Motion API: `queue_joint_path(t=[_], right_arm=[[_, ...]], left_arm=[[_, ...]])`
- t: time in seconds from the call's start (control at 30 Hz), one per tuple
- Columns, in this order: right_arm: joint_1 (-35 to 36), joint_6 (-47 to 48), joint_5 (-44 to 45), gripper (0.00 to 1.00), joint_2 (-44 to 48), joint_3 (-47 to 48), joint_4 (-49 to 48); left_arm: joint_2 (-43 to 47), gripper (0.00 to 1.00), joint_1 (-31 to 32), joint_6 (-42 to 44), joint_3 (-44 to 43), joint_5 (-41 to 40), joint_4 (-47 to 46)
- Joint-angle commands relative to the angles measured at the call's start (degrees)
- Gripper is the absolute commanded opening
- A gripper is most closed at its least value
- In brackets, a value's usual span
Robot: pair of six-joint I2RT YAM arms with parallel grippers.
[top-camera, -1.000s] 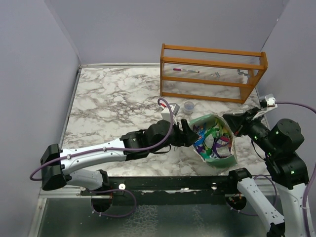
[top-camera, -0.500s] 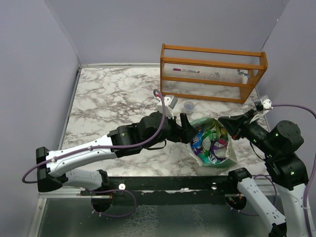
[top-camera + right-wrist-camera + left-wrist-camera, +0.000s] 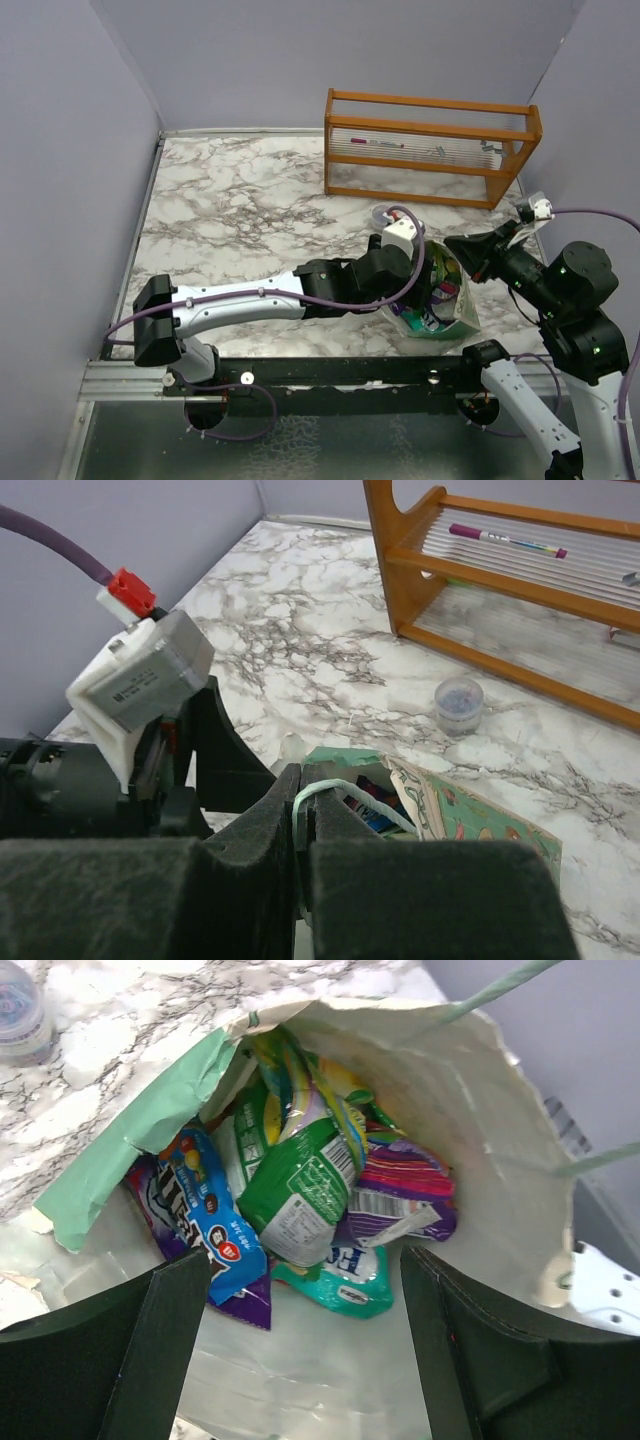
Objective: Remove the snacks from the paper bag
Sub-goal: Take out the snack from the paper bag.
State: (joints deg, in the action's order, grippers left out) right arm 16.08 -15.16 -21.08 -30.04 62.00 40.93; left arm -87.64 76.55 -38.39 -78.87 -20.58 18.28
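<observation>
The pale green paper bag [image 3: 462, 312] stands at the table's near right, its mouth held up. My right gripper [image 3: 463, 250] is shut on the bag's thin string handle [image 3: 345, 788], pinched between the pads. My left gripper [image 3: 300, 1360] is open and reaches into the bag's mouth, with its fingers [image 3: 150, 1350] on either side of the cream inner wall [image 3: 470, 1110]. The snacks lie piled just ahead of it: a blue packet [image 3: 205, 1220], a green one [image 3: 300, 1185], a purple one [image 3: 400, 1200] and a teal one [image 3: 350, 1280]. Nothing is between the left jaws.
A small clear cup [image 3: 383, 214] stands on the marble just beyond the bag. The orange wooden rack [image 3: 430, 150] with pens stands at the back right. Grey walls close in the table on the left, back and right.
My left arm has swung right and pushed its gripper into the bag's mouth, with its jaws wider than a second ago. The right gripper has kept hold of the handle.
</observation>
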Motion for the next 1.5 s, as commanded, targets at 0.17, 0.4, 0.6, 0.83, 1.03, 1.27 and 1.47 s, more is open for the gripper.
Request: queue_joint_path(t=[0.17,0.4,0.6,0.83,1.03,1.27,1.47], right_arm=[[0.4,0.3,1.1,0.01,0.7,1.3,-2.3],[0.5,0.9,1.9,0.01,0.9,2.1,-1.4],[0.5,0.7,1.7,0.01,0.9,1.9,-1.5],[0.9,1.0,3.0,0.01,1.3,0.2,-1.6],[1.1,1.6,5.6,0.01,1.8,-0.4,-0.7],[1.2,2.2,9.2,0.01,2.8,-2.9,0.9],[1.2,1.5,10.8,0.02,4.6,-5.8,-0.3]], left_arm=[[-7.3,0.75,0.1,4.0,-1.2,-3.2,-7.2],[-13.1,0.56,0.1,5.5,-4.9,-6.3,-5.7],[-12.8,0.17,0.1,6.1,-6.0,-7.4,-5.0],[-7.2,0.03,0.1,5.6,-4.3,-6.8,-3.9],[1.4,0.00,0.1,3.7,0.0,-2.5,-6.0],[14.1,0.00,0.1,1.0,7.4,0.4,-10.8],[23.4,0.00,0.1,0.8,9.4,2.0,-9.7]])
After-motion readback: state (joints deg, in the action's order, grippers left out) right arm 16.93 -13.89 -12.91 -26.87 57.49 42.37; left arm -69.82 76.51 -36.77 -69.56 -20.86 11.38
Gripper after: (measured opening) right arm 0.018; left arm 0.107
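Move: The green snack pack stands in the paper bag about 4 cm ahead of the open left fingers, 5 cm to their right and 8 cm below. The blue snack pack is some 5 cm ahead, 1 cm right and 9 cm down; the red-purple pack lies about 1 cm ahead, 8 cm right and 10 cm down. From the right hand, which holds the bag's handle, the green pack is roughly 3 cm ahead, 2 cm right and 15 cm below. The left hand dips about 7 cm into the bag's mouth, edging right and forward, and its wide-open fingers shut on the near end of the green snack pack; it then draws the pack up some 15 cm and left out of the bag, drifting back a little as the fingertips tilt up about 25 degrees. The right hand keeps its closed grip on the handle, nearly still at first, then easing down about 3 cm and slightly right. ##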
